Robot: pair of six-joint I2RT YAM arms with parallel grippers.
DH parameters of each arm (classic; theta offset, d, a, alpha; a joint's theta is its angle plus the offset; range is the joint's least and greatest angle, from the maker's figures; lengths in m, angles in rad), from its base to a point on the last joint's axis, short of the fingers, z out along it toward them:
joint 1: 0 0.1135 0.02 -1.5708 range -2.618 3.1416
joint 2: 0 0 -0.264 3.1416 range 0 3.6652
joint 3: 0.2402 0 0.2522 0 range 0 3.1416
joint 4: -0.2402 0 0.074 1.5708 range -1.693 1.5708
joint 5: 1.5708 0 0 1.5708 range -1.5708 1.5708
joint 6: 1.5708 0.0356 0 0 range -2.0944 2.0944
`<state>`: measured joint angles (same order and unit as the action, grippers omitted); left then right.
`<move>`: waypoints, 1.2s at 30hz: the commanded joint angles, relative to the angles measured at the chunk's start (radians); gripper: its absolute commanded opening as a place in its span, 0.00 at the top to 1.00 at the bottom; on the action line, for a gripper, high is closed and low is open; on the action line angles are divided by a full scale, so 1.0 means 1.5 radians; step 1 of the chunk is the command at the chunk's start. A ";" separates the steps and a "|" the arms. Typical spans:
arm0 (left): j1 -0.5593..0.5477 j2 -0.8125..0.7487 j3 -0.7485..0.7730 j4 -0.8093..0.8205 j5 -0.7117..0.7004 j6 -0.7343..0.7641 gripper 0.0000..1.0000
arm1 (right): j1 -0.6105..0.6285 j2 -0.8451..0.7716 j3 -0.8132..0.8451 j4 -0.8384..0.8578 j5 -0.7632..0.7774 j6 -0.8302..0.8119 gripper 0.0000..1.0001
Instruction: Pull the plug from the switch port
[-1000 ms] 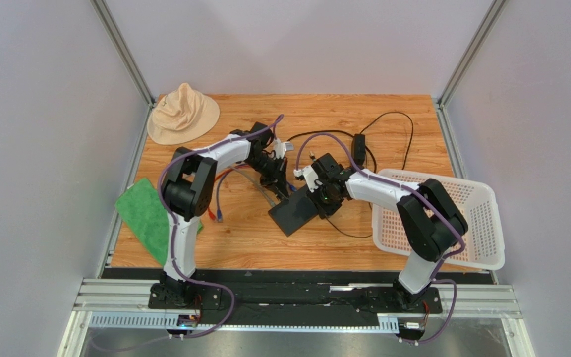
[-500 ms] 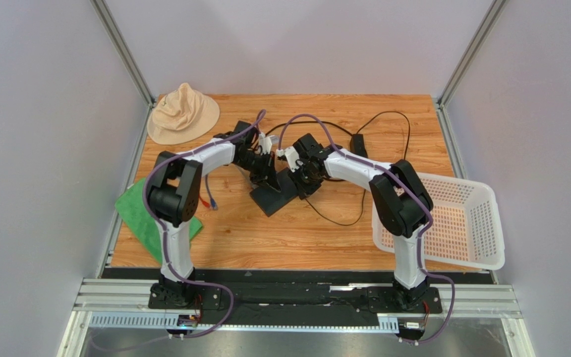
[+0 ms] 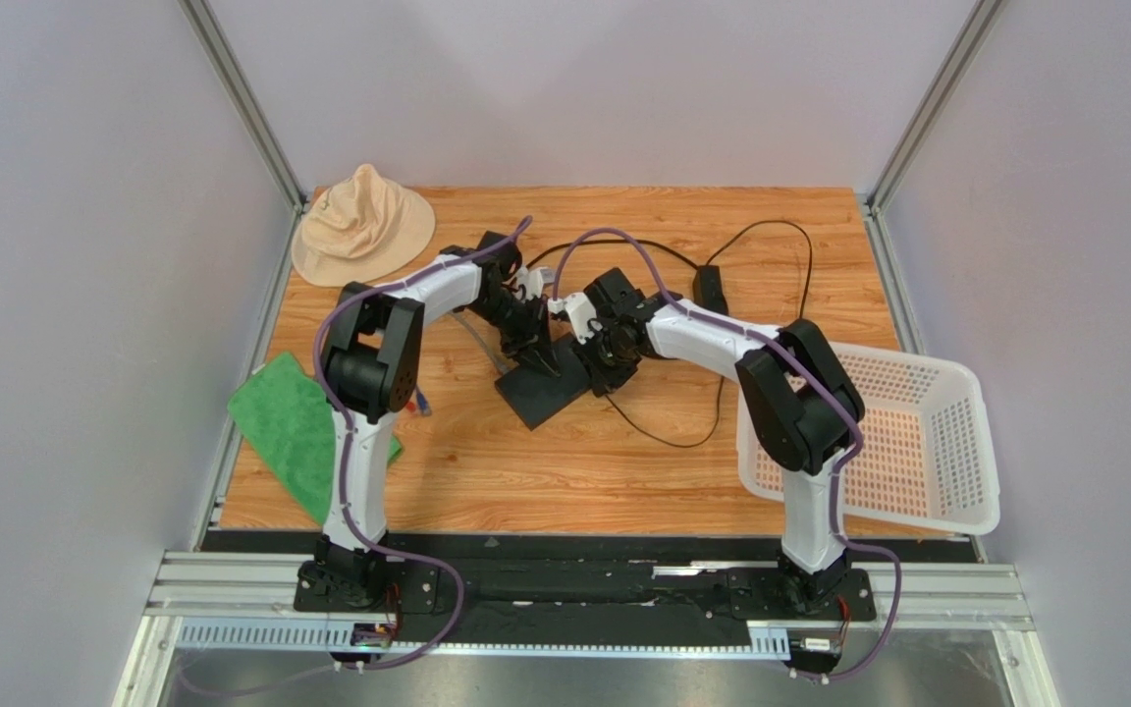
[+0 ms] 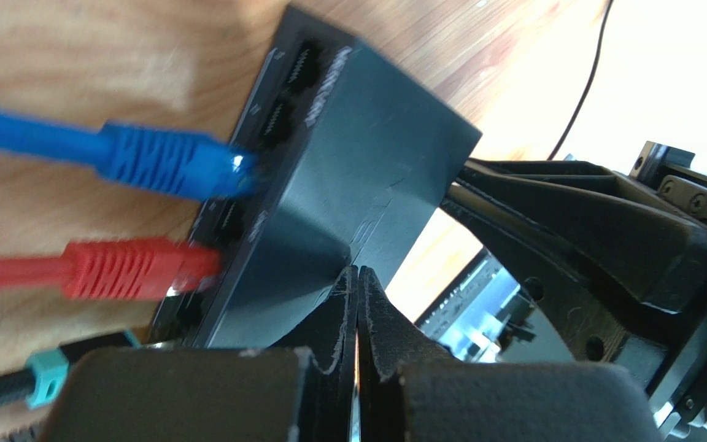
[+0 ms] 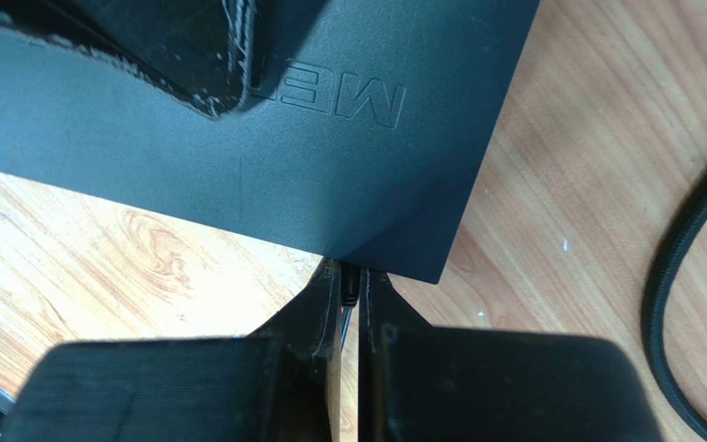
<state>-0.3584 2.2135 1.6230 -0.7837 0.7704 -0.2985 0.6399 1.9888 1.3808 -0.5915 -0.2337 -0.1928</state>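
Note:
The black switch [image 3: 533,395] lies mid-table, tilted. In the left wrist view the switch [image 4: 366,184] has a blue plug [image 4: 177,164] and a red plug [image 4: 131,269] in its row of sockets. My left gripper [image 4: 357,276] is shut, its tips pressed on the switch's top; it also shows in the top view [image 3: 539,351]. My right gripper [image 5: 352,287] is shut on a small black plug [image 5: 352,282] that sits at the switch's edge [image 5: 265,138]. In the top view the right gripper [image 3: 591,366] is at the switch's far right corner.
A beige hat [image 3: 362,224] lies at the back left, a green cloth [image 3: 288,424] at the left edge, a white basket [image 3: 896,442] at the right. A black power adapter [image 3: 709,283] and its thin cable [image 3: 675,427] lie behind and to the right of the switch.
Both grippers and the switch have moved back and left across the table since one second ago. Over the last half second both arms shifted a little.

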 commanded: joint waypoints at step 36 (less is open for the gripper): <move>0.015 0.051 -0.031 -0.054 -0.114 -0.013 1.00 | 0.002 -0.150 -0.159 -0.148 0.008 0.046 1.00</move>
<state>-0.3492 2.2517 1.6104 -0.9520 0.8368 -0.3588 0.6380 1.8286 1.1751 -0.7380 -0.2646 -0.1764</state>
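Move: The power plug is between the right fingers, seated in the switch's jack edge; the switch's middle lies about 7 cm left and 1 cm ahead of that hand, at its height. The black adapter lies some 13 cm ahead and 14 cm right of the right hand. From the left hand the plug is about 7 cm right, 3 cm back and 3 cm below; the switch's middle is roughly 2 cm back, 1 cm left and 2 cm down. The power plug, still pinched in the right fingers, is drawn level back and to the right, away from the switch: about 3.5 cm mostly back, a short halt, then another 6 cm diagonally, the fingertips tipping back some 10 degrees. The left hand, fingers shut on the switch's top, goes back about 4 cm, its tips swinging back towards the base. ##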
